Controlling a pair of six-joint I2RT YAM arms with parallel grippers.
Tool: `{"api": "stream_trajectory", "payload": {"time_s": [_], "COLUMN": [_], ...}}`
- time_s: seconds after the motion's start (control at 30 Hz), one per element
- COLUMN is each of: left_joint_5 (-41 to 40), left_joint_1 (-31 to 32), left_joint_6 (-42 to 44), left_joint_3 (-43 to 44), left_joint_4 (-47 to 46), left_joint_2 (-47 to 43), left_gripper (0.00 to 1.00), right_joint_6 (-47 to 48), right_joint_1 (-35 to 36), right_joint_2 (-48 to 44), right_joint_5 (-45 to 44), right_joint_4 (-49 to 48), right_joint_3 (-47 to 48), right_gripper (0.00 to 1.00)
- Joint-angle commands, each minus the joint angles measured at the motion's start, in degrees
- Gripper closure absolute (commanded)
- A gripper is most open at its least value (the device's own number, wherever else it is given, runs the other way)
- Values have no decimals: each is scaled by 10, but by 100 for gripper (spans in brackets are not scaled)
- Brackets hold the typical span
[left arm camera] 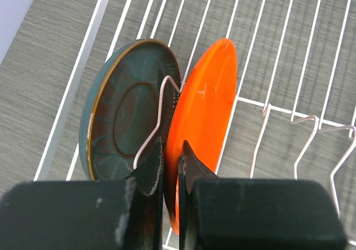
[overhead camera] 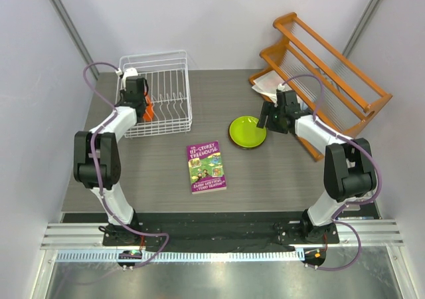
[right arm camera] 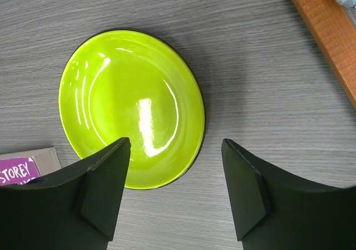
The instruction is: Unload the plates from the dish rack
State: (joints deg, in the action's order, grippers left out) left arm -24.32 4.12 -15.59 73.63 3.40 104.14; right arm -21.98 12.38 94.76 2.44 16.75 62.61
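An orange plate (left arm camera: 208, 100) stands on edge in the white wire dish rack (overhead camera: 174, 85), and my left gripper (left arm camera: 172, 150) is shut on its near rim. To its left a teal-blue plate (left arm camera: 119, 114) with a brownish rim leans behind a wire tine. From above, the left gripper (overhead camera: 145, 106) sits at the rack's left side with orange (overhead camera: 149, 109) showing beside it. A lime green plate (right arm camera: 133, 108) lies flat on the table (overhead camera: 279, 173). My right gripper (right arm camera: 175, 147) hovers open just above that plate's near right edge, holding nothing.
A purple-and-green book (overhead camera: 205, 167) lies at the table's middle front. An orange wooden slatted rack (overhead camera: 322, 76) stands at the back right, close behind the right arm. The rack's upright tines (left arm camera: 311, 128) rise to the right of the orange plate.
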Motion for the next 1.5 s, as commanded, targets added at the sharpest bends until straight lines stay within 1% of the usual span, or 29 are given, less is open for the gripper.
{"api": "stream_trajectory", "payload": {"time_s": [0.0, 0.2, 0.23, 0.3, 0.37, 0.43, 0.47, 0.5, 0.53, 0.57, 0.6, 0.63, 0.67, 0.7, 0.73, 0.77, 0.83, 0.9, 0.93, 1.0, 1.1, 1.4, 1.47], "left_joint_5": [0, 3, 2, -2, -3, 18, 36, 96, 129, 166, 195, 240, 278, 302, 343, 356, 395, 407, 413, 422, 429, 441, 444], "left_joint_1": [-3, -3, -2, -2, -2, -2, -3, -2, -2, -1, 3, 5, 7, 15, 20, 25, 47, 76, 87, 116, 141, 179, 187], "left_joint_6": [-22, -10, -9, -15, -35, -57, -85, -101, -115, -150, -168, -186, -226, -239, -253, -267, -298, -319, -324, -340, -348, -359, -360], "left_joint_3": [-4, -15, -16, -17, -19, -22, -26, -29, -32, -37, -51, -59, -68, -91, -98, -108, -131, -139, -146, -147, -147, -141, -140], "left_joint_4": [-10, 3, 6, 16, 36, 48, 55, 57, 57, 57, 48, 39, 30, 1, -8, -19, -58, -78, -100, -110, -134, -171, -176], "left_joint_2": [-69, -130, -135, -151, -162, -183, -191, -203, -209, -213, -225, -230, -233, -235, -238, -238, -235, -232, -227, -220, -209, -178, -174], "left_gripper": [100, 100, 100, 100, 100, 100, 100, 100, 100, 100, 100, 100, 100, 100, 100, 100, 100, 100, 100, 100, 100, 100, 100], "right_joint_6": [5, 7, 6, 10, 9, 10, 9, 7, 5, 3, 1, -8, -14, -21, -39, -49, -75, -104, -109, -123, -131, -154, -158], "right_joint_1": [6, 17, 18, 24, 28, 32, 35, 36, 37, 38, 41, 44, 48, 54, 55, 57, 62, 69, 76, 81, 90, 94, 94], "right_joint_2": [-24, -45, -48, -59, -70, -85, -90, -93, -98, -97, -97, -95, -96, -98, -103, -106, -111, -112, -109, -96, -85, -62, -55], "right_joint_5": [-15, -22, -40, -45, -46, -41, -38, -35, -31, -2, 12, 23, 37, 47, 65, 92, 128, 158, 163, 183, 183, 225, 237], "right_joint_4": [-11, -4, -1, 2, 4, 5, 3, 3, -1, -1, -3, -7, -12, -34, -54, -72, -143, -200, -210, -230, -233, -289, -306], "right_joint_3": [8, 7, 7, 7, 6, 6, 6, 7, 10, 13, 17, 22, 22, 22, 9, 1, -25, -37, -35, -31, -23, -32, -35], "right_gripper": [27, 26, 27, 26, 25, 24, 24, 24, 24, 24, 24, 24, 24, 24, 24, 23, 23, 23, 23, 23, 24, 23, 30]}}
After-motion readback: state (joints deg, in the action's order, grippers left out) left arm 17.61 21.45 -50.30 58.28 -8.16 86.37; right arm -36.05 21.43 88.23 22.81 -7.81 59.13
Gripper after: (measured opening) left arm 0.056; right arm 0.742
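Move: The left hand already pinches the orange plate's rim, with the plate's middle some 4 cm ahead and 4 cm below; the dark green plate stands in the rack about 6 cm left and 2 cm ahead of that hand. The green plate on the stack lies about 44 cm to its right and 11 cm back, 12 cm below. From the right hand, the orange plate is about 47 cm left and 7 cm ahead, and the green plate 7 cm left, 2 cm ahead. Keeping its pinch on the orange plate's rim, the left hand lifts it roughly 10 cm out of the rack, then swings it about 27 cm right and some 11 cm back towards the right gripper, rolling left side down and turning clockwise. The right hand, fingers staying open, goes about 14 cm left and 11 cm up to meet the plate's far rim, rolling left side up by about 30 degrees. ##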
